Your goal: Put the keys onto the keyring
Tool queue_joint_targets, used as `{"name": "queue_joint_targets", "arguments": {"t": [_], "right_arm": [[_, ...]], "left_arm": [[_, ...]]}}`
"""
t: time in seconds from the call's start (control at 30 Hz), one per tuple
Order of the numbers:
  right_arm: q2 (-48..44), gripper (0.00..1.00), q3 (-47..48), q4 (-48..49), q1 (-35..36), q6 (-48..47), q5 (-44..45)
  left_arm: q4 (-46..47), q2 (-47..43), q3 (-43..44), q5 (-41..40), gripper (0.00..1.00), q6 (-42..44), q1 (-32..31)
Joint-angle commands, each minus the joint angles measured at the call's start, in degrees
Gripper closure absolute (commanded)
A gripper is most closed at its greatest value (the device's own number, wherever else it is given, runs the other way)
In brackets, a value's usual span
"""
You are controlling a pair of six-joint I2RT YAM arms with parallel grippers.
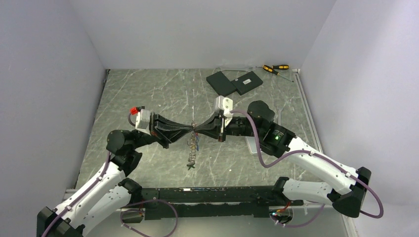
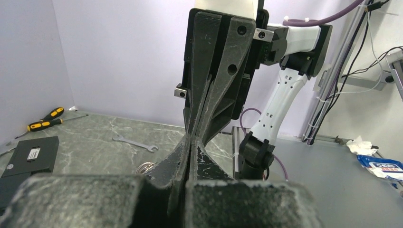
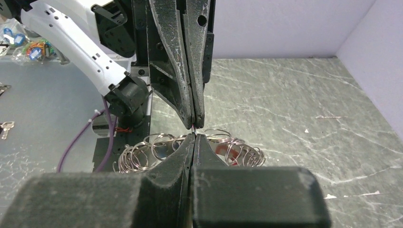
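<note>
My left gripper [image 1: 191, 129] and right gripper [image 1: 200, 129] meet tip to tip above the middle of the table, both shut. From that point the keyring [image 1: 191, 150], a tangled string of thin metal rings with small keys, hangs toward the table. The right wrist view shows the rings [image 3: 142, 153] bunched under my right gripper [image 3: 194, 136], with a red tag [image 3: 219, 148] among them. A thin reddish sliver sticks out of the left fingers [image 3: 186, 71]. In the left wrist view my left gripper [image 2: 191, 138] is shut, one ring [image 2: 145, 167] beside it. Loose keys [image 3: 34, 47] lie off the table.
Two black slabs [image 1: 234, 81] and two yellow-and-black screwdrivers [image 1: 275, 68] lie at the far right of the table. A small spanner [image 2: 135, 142] lies on the marble. A pale slab [image 1: 252, 145] sits under the right arm. One more key [image 3: 4, 129] lies outside the frame.
</note>
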Motion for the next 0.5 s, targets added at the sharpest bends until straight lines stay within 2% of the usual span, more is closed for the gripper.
{"name": "queue_joint_targets", "arguments": {"t": [0.0,0.33,0.47], "right_arm": [[-0.4,1.0,4.7,-2.2,0.3,-2.4,-0.1],[-0.2,1.0,6.8,-8.2,0.3,-5.6,0.9],[-0.3,1.0,7.2,-9.8,0.3,-6.4,1.2]], "left_arm": [[-6.4,-2.2,2.4,-0.5,0.94,3.6,-0.1],[-24.3,-5.3,6.4,0.9,0.81,12.0,-0.1],[-33.4,-5.4,9.7,1.0,0.71,17.6,-0.1]]}}
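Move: The small metal loop at the top of the keyring sits at both hands' closed tips: about 1 cm to the left hand's right, and about 1 cm to the right hand's left, level with each. From the left hand the keyring's body hangs about 6 cm below, 1 cm back and 1 cm right; the blue tag is roughly 5 cm below, 1 cm back and 1 cm right. Open the left gripper about a quarter to let go of the keyring's loop, lowering that hand some 2 cm as its upward-slanting fingers tip down towards level. Keep the right fingers shut on the loop; lower that hand just as far, tip its fingers a few degrees down and draw it slightly right, away from the left tips. ##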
